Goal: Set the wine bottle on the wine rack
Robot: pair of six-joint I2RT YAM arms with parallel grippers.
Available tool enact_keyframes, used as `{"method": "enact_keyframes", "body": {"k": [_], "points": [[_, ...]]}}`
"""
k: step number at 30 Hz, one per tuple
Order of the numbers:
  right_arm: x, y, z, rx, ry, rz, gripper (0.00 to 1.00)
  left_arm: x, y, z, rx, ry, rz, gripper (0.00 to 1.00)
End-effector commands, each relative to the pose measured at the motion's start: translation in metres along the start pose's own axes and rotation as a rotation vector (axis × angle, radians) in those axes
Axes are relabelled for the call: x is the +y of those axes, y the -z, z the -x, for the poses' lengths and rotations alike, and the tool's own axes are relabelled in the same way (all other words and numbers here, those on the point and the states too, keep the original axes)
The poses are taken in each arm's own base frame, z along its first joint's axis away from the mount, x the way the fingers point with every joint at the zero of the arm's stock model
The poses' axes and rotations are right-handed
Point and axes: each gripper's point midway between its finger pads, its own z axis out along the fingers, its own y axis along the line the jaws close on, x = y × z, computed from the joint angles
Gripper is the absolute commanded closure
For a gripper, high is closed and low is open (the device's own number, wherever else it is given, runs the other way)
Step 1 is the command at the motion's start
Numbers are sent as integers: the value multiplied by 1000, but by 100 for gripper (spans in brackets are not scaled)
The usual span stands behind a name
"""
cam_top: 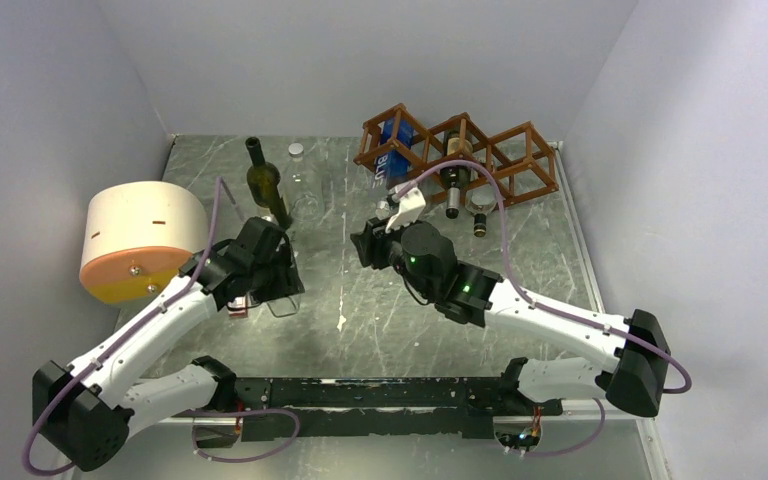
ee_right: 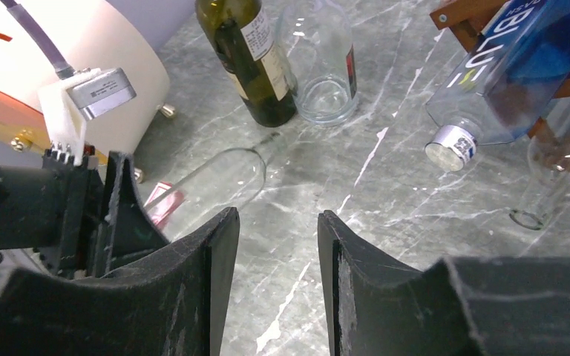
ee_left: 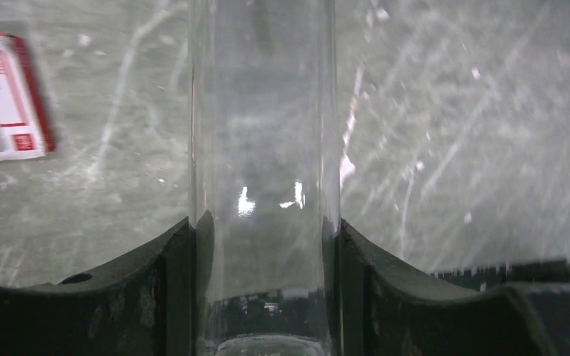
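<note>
A clear glass wine bottle (ee_left: 263,148) lies low over the table, and my left gripper (ee_left: 263,245) is shut on its wide body. The top view shows that left gripper (cam_top: 270,285) at centre left, with the bottle's glass (cam_top: 283,302) poking out below it. The same bottle (ee_right: 215,185) appears in the right wrist view. My right gripper (ee_right: 278,222) is open with only bare table between its fingers; it sits mid-table (cam_top: 360,245), pointing left. The reddish-brown wine rack (cam_top: 520,150) stands at the back right, and its corner (ee_right: 456,15) shows in the right wrist view.
The rack holds a blue bottle (cam_top: 394,150) (ee_right: 512,67) and a dark bottle (cam_top: 453,180). A dark green bottle (cam_top: 263,185) (ee_right: 249,59) and a clear bottle (cam_top: 303,180) (ee_right: 326,67) stand at the back. A cream and orange drum (cam_top: 140,240) sits left. A red-and-white card (ee_left: 4,96) lies flat.
</note>
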Motion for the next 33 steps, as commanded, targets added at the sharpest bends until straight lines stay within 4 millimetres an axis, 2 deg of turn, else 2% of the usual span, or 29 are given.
{"method": "enact_keyframes", "body": {"k": [1,5,9,13,14,18,24,30,33], "points": [[-13,10,16,-8,63,-53,52,-49,39,0,37,-174,-293,79],[-22,22,28,-38,69,-71,49,-68,70,15,-29,-279,-414,79],[-19,30,41,-63,-15,-60,42,-94,96,30,-146,-346,-584,78],[-6,32,51,-68,-169,-31,36,-118,120,44,-255,-393,-725,78],[4,33,65,-88,-215,3,34,-123,126,48,-284,-399,-758,78],[19,31,83,-105,-367,32,31,-142,150,61,-405,-428,-888,79],[20,32,115,-213,-540,21,25,-165,173,75,-548,-481,-1026,79],[9,38,158,-288,-487,-28,24,-174,180,77,-641,-612,-1083,78],[-8,33,163,-278,-475,-60,23,-176,185,81,-718,-645,-1099,78]]}}
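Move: The left hand already holds the clear glass bottle near its base, neck pointing forward. The open right gripper it is brought to is about 5 cm ahead, 15 cm right and 14 cm higher. From the left hand, the green bottle stands 17 cm ahead and 4 cm left, and the matchbox lies level, 10 cm left, 14 cm below. From the right hand, the glass bottle's middle is about 3 cm ahead, 15 cm left and 11 cm below. Up and to the right goes the left hand, about 19 cm up and half as far right towards the right gripper, swinging clockwise while its fingers tip up strongly to raise the neck; it keeps its hold. The right hand also climbs some 14 cm, first easing slightly right, rolls its left side up and opens wider beside the bottle. Contact there can't be seen. ##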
